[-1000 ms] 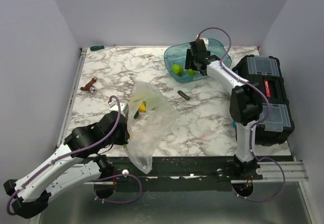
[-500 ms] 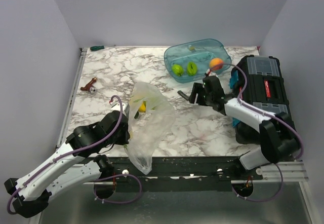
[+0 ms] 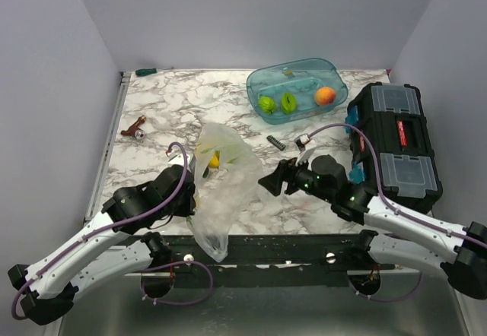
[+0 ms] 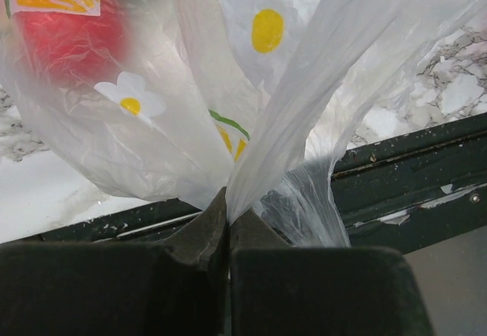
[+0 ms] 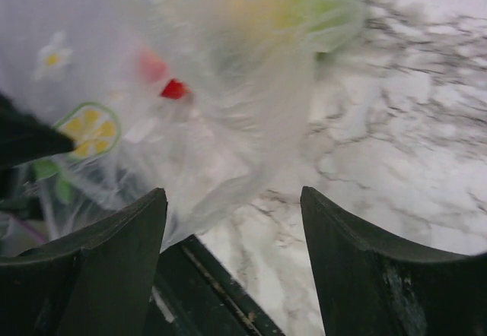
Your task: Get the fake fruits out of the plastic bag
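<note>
The plastic bag stands crumpled near the table's front edge, printed with lemon slices and daisies. My left gripper is shut on a gathered fold of the plastic bag, held up above the table. Inside the bag I see a red fruit and a yellow fruit. My right gripper is open just right of the bag, nothing between its fingers; the plastic bag shows blurred ahead of it. Two green fruits lie in the teal tub.
An orange peach-like ball also sits in the tub. A black toolbox stands at the right. A small black piece lies mid-table, a brown-red tool at the left, a green screwdriver at the back edge.
My right arm has swung from the tub at the back down to the front, beside the bag. The orange ball now shows in the tub. The left gripper has not moved.
</note>
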`<control>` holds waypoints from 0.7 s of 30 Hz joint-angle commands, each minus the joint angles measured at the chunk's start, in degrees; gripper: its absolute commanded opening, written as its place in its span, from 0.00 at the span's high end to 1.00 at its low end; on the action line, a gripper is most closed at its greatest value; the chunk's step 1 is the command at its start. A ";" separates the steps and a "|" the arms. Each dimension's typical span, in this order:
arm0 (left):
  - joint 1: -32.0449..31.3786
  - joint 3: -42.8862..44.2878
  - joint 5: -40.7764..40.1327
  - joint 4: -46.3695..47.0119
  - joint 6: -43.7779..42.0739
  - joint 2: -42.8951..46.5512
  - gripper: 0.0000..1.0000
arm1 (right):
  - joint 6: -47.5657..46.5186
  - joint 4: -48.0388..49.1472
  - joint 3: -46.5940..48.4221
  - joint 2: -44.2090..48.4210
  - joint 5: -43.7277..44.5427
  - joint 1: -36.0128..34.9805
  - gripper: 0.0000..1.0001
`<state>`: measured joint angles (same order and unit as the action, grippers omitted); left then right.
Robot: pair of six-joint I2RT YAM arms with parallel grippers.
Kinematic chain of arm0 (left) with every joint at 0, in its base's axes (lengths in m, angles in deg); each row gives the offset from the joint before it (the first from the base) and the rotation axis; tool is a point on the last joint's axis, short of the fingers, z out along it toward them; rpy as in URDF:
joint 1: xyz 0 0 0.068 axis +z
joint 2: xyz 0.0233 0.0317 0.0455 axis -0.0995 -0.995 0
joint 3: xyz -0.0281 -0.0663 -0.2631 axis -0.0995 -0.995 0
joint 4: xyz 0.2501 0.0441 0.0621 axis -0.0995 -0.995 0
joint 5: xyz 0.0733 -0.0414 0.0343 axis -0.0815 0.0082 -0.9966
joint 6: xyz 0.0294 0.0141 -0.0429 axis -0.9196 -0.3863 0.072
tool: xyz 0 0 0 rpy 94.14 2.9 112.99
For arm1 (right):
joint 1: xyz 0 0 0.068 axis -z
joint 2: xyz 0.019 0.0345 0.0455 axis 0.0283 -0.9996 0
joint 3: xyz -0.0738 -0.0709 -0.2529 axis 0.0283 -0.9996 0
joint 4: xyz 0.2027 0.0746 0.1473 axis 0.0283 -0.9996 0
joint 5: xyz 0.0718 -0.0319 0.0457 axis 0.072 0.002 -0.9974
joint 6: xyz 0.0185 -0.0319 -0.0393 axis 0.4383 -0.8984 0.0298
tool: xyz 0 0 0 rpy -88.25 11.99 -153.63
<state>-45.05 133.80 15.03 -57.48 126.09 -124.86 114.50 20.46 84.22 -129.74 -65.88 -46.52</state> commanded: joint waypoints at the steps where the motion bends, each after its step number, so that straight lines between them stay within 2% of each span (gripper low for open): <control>1: -0.30 0.41 -0.94 -0.21 0.21 -0.63 1.00 | 0.41 6.70 -0.53 2.28 -2.85 -7.12 0.26; 6: -0.30 2.42 1.02 0.11 -0.72 -0.79 1.00 | -0.04 13.55 1.76 -5.28 -8.52 -9.83 0.29; 10: -0.30 5.43 5.72 4.79 -1.47 -1.28 1.00 | 0.70 18.41 5.75 -16.57 -12.21 -9.79 0.44; 18: -0.52 14.24 17.56 13.01 -1.72 -10.00 1.00 | 4.67 29.61 8.29 -29.87 -12.57 -9.84 0.47; 21: -0.83 13.99 19.23 13.06 -1.62 -9.48 1.00 | 5.50 32.08 8.84 -33.78 -14.34 -9.86 0.47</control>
<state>-45.09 147.02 27.36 -47.40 124.95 -134.36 118.21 45.47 91.08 -159.51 -77.37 -56.09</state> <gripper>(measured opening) 0.002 0.530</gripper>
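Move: The bag's red fruit lies about 26 cm left of the right hand, some 2 cm back and 13 cm below. The avocado is about 20 cm left of that hand and 2 cm ahead, the lemon 17 cm left and 6 cm ahead, both at much the same depth. From the left hand, shut on the bag's rim, the red fruit is roughly 7 cm ahead, 3 cm left and 12 cm down. The bag's rim, still pinched in the left fingers, is raised after a short hold, some 8 cm up and as far to the right, towards the right hand. The right hand sweeps about 12 cm left towards the red fruit, first drawing back and rising slightly, then dipping into the open bag, turning counter-clockwise some 20 degrees as its fingers narrow partway. ##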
